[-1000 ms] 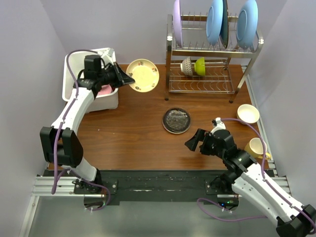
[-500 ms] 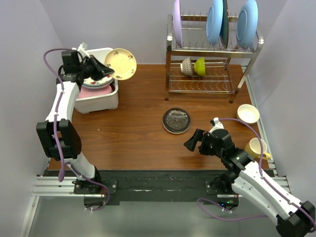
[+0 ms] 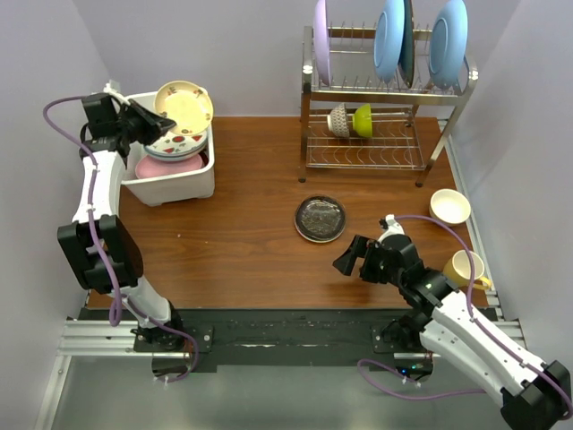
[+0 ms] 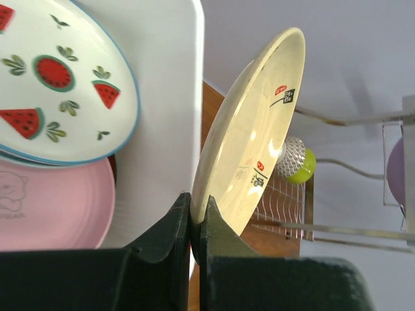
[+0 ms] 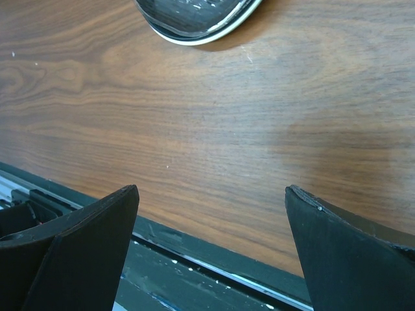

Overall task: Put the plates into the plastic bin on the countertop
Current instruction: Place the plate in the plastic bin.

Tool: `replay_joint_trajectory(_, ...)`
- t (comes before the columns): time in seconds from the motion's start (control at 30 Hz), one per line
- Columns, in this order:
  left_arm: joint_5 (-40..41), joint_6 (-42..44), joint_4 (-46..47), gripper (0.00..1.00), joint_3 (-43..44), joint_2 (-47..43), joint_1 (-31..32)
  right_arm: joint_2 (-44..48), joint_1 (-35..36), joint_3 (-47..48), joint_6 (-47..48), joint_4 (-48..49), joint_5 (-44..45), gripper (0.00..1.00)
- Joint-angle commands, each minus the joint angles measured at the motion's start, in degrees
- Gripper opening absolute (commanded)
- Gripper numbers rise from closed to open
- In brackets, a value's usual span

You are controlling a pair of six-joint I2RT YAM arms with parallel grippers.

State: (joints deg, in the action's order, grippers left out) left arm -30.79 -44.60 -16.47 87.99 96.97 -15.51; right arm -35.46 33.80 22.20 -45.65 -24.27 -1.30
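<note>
My left gripper (image 3: 146, 117) (image 4: 196, 212) is shut on the rim of the small yellowish plate (image 3: 184, 106) (image 4: 254, 139), holding it tilted above the white plastic bin (image 3: 175, 186) (image 4: 165, 116) at the countertop's (image 3: 242, 242) back left. Inside the bin, a white plate with fruit motifs (image 3: 179, 142) (image 4: 61, 91) lies on a pink plate (image 3: 161, 168) (image 4: 52, 207). The dark glass plate (image 3: 320, 219) (image 5: 194, 16) lies flat mid-counter. My right gripper (image 3: 351, 258) (image 5: 211, 214) hovers open and empty just near and right of it, close to the front edge.
A two-tier steel wire rack (image 3: 385, 116) stands at the back right, holding a lilac plate (image 3: 320, 40), light-blue plates (image 3: 390, 38) and two bowls on the lower shelf. A cream bowl (image 3: 449, 206) and a mug (image 3: 466, 267) sit by the right edge.
My left arm has swung left with the yellowish plate, from beside the bin's right side to above it. The right arm has barely moved.
</note>
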Motion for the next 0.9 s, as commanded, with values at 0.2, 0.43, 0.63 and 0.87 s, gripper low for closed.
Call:
replay_joint_trajectory(0.2, 6.5, -2.8, 4.4, 0.00, -0.3, 3.8, -3.9, -1.4, 0.3, -0.7, -0.5, 3.6, -1.3, 0.99)
replay_joint_trajectory(0.43, 8.0, -3.0, 2.5, 0.00, 2.8, 8.6, -3.9, -2.2, 0.3, -1.1, -0.5, 4.5, -1.6, 0.99)
replay_joint_trajectory(0.63, 8.2, -3.0, 2.4, 0.00, 3.4, 11.4, -4.0, -2.9, 0.2, -1.2, -0.3, 4.8, -1.8, 0.99)
replay_joint_trajectory(0.87, 5.7, -3.0, 2.7, 0.00, 3.8, 14.9, -3.7, -4.1, 0.2, -1.4, -0.3, 5.9, -2.2, 0.99)
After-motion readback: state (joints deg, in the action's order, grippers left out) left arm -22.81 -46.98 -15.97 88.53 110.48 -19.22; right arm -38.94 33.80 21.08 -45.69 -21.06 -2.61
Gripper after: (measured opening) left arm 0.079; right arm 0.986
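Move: The left hand pinches the yellow plate by its rim; the watermelon plate topping the bin's stack lies about 8 cm ahead, 3 cm left and 16 cm below. The bin's middle is some 6 cm ahead, 6 cm left and 17 cm below; the pink plate sits roughly 2 cm ahead, 5 cm left and 19 cm down. From the right hand, the watermelon plate is about 33 cm ahead, 44 cm left and slightly below. Keeping its pinch, the left hand lowers the yellow plate about 12 cm towards the watermelon plate, swinging 6 cm left. ##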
